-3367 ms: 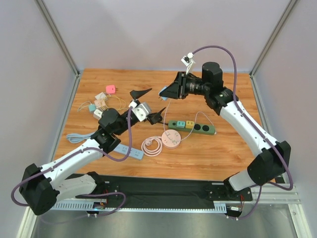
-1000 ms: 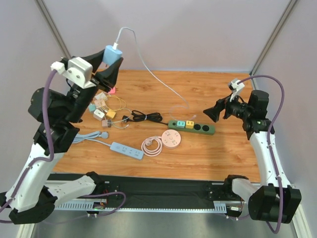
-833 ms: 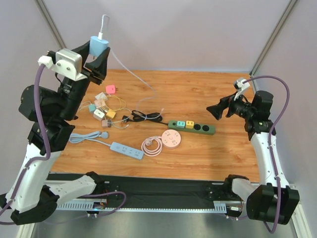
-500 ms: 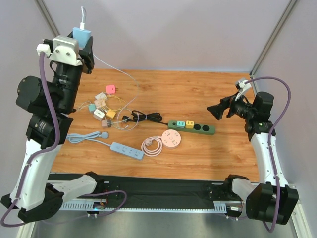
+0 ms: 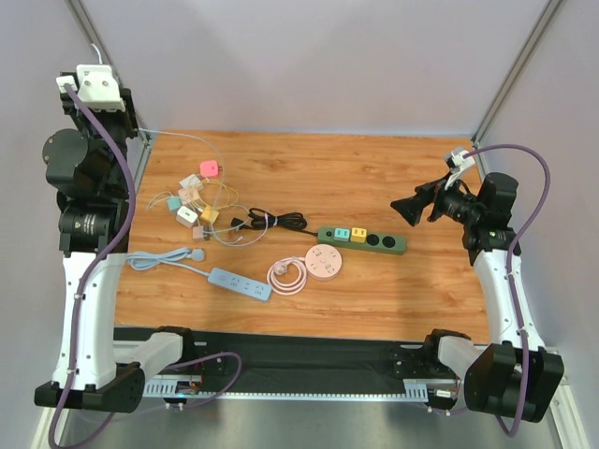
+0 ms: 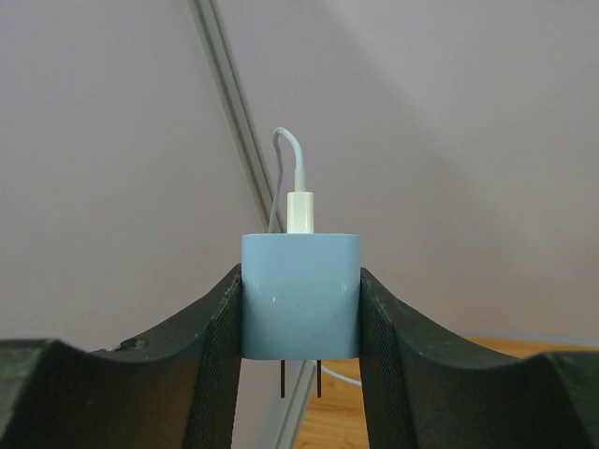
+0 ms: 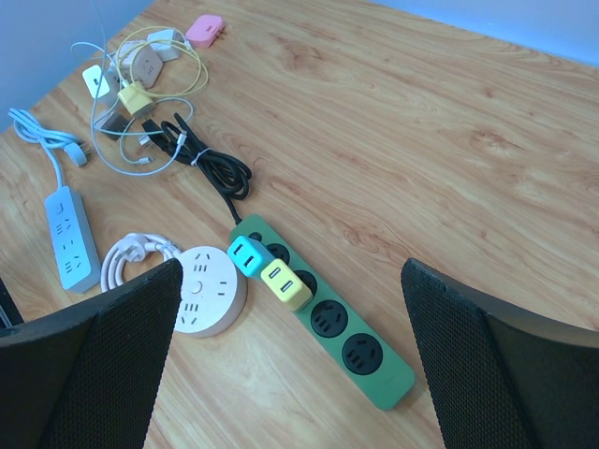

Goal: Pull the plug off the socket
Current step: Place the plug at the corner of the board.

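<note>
A light-blue plug [image 6: 300, 295] with a white cable out of its top sits clamped between my left gripper's [image 6: 300, 276] fingers. Its two bare prongs hang free in the air, with the wall behind. In the top view my left wrist [image 5: 94, 86] is raised high at the far left corner, and the plug itself is hidden there. The green socket strip [image 5: 363, 240] lies on the table with a teal adapter [image 7: 246, 256] and a yellow adapter [image 7: 285, 284] plugged in. My right gripper [image 5: 404, 208] hovers open, right of the strip, with nothing between its fingers.
A round white socket [image 5: 324, 262] with a coiled cord lies in front of the strip. A pale blue strip [image 5: 240, 283] lies to the left. A tangle of small adapters and cables [image 5: 192, 201] and a black cord [image 5: 271, 221] lie at the back left. The frame post [image 5: 140, 131] is close to the left arm.
My left arm has swung up and further left into the corner, carrying the plug and trailing its white cable. The right arm has moved out to the right and down, and its gripper has opened.
</note>
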`<state>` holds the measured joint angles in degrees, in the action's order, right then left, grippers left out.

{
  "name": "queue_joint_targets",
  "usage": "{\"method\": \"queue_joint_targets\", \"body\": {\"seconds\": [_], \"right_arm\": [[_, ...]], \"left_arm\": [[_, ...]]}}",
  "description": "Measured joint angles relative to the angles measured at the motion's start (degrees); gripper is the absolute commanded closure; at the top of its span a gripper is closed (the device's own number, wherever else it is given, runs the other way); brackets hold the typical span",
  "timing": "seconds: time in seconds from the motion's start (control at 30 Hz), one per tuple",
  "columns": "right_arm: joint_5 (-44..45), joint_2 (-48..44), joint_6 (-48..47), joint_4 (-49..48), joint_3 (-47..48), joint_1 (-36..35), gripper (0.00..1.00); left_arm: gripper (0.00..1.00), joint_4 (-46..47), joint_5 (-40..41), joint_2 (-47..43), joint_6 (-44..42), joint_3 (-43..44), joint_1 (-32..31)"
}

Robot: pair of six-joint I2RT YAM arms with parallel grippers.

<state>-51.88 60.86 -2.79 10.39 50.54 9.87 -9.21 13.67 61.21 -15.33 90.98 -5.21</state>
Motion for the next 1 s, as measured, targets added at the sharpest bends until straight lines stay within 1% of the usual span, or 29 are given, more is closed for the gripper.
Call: {"method": "queue_joint_targets", "body": {"seconds": [0.1, 0.23, 0.33, 0.43, 0.5, 0.83, 0.9, 1.0], "right_arm": [[-0.28, 0.17, 0.0, 0.0, 0.0, 0.07, 0.0], [-0.66, 0.33, 0.02, 0.02, 0.0, 0.07, 0.0], [-0.81, 0.33, 0.02, 0.0, 0.0, 0.09, 0.0], [-0.98, 0.33, 0.04, 0.0, 0.0, 0.28, 0.0], [-1.09, 0.33, 0.04, 0.02, 0.0, 0.42, 0.0], [-1.36, 0.76, 0.02, 0.02, 0.0, 0.46, 0.0], [-1.38, 0.81, 0.02, 0.04, 0.0, 0.46, 0.0], [-1.36, 0.83, 0.02, 0.02, 0.0, 0.46, 0.0]], "left_arm": [[1.0, 0.07, 0.26, 0.0, 1.29, -1.53, 2.19], [1.0, 1.03, 0.22, 0.07, 2.8, -4.26, 3.56], [1.0, 1.77, -0.59, 0.85, 4.76, -7.15, 6.27], [1.0, 1.77, -1.88, 3.26, 7.91, -10.4, 10.01], [1.0, 1.31, -3.17, 5.51, 10.14, -12.59, 11.39], [1.0, -0.42, -12.98, 16.33, 22.12, -26.67, 11.69], [1.0, -0.46, -14.8, 19.28, 24.15, -28.48, 11.69], [1.0, -0.81, -16.87, 23.71, 25.97, -28.94, 11.67]]}}
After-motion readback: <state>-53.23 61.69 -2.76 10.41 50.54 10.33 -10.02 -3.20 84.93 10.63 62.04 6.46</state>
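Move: The plug pile at the board's far-left corner, where the held blue plug is being taken, centres on a beige plug about 18 cm ahead of the left hand, 3 cm left and some 55 cm below. At the same depth, the pink plug lies about 28 ahead and 2 right, the teal plug 15 ahead and 7 left, the yellow plug 11 ahead and 4 right. From the right hand, the beige plug is about 18 cm ahead, 63 left and 24 below. The blue plug, still pinched in the left fingers with its white cable trailing, is swept down about 40 cm and forward some 11 cm towards the plug pile, drifting left on the way and then back. The wrist tips down by roughly 50 degrees and rolls left side down as it descends; the grip stays shut on the plug. ##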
